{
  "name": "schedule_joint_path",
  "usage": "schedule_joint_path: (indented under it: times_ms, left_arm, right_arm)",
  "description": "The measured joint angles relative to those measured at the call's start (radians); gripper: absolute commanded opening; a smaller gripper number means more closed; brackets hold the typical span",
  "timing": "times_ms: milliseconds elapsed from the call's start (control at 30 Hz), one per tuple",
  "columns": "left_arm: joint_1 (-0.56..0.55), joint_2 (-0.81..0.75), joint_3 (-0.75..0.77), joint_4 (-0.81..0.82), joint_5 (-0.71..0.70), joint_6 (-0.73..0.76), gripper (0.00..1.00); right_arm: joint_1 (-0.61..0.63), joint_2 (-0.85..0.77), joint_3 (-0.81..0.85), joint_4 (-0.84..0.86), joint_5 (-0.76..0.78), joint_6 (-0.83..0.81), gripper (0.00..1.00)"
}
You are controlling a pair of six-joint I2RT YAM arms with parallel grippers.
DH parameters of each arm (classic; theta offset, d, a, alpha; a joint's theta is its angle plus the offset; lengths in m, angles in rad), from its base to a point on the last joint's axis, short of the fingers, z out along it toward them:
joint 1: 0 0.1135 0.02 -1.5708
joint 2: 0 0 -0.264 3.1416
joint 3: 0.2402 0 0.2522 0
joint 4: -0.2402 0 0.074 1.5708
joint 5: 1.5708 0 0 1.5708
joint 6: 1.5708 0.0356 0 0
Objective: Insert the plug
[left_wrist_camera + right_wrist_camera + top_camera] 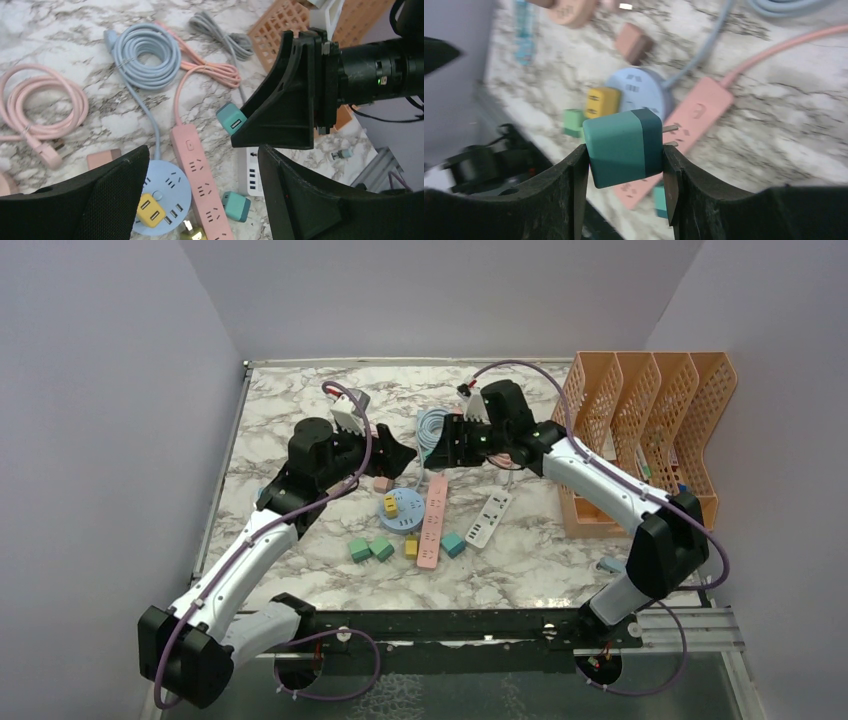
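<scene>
The plug (624, 147) is a teal cube with two metal prongs pointing right, and my right gripper (624, 159) is shut on its two sides, holding it in the air. In the left wrist view the same plug (231, 118) pokes out of the right gripper's black fingers (280, 100). My left gripper (202, 155) is open with nothing in it, facing the right gripper (447, 443) well above the table. Below both lie a pink power strip (432, 520), a round blue socket hub (403, 510) with a yellow plug (150, 210) in it, and a white strip (488, 518).
Loose teal, green and yellow cube plugs (370, 549) lie near the strips. Coiled blue (145, 55) and pink (40, 105) cables rest farther back. Orange file racks (650, 430) stand at the right edge. White walls close in the table.
</scene>
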Motion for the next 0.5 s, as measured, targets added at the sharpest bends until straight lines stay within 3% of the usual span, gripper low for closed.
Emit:
schedule_joint_path:
  times_ms: [267, 500]
  left_arm:
    - [0.0, -0.004, -0.008, 0.124, 0.217, 0.072, 0.8]
    - [-0.007, -0.068, -0.138, 0.41, 0.363, 0.044, 0.8]
  right_arm:
    - [-0.013, -0.12, -0.126, 0.194, -0.264, 0.23, 0.42]
    - [-0.071, -0.23, -0.256, 0.389, -0.423, 0.396, 0.42]
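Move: Roughly 7 cm to the left hand's right, 2 cm ahead and 8 cm below is the green plug, already held in the right fingers. From the right hand, the open left gripper is thus about 7 cm left, 2 cm back and 8 cm up. Well below the right hand, some 16 cm, the blue round strip lies 6 cm left and 2 cm back, and the pink strip's middle is 5 cm back and 1 cm left. Lifting the held green plug about 8 cm while drawing it back some 6 cm, the right hand rolls so that its left-pointing fingers swing up nearly 30 degrees, its grip kept. The open left hand also goes back and up, 5 cm each, edging right towards the plug while turning clockwise and tipping its fingers up, about 20 degrees each. ##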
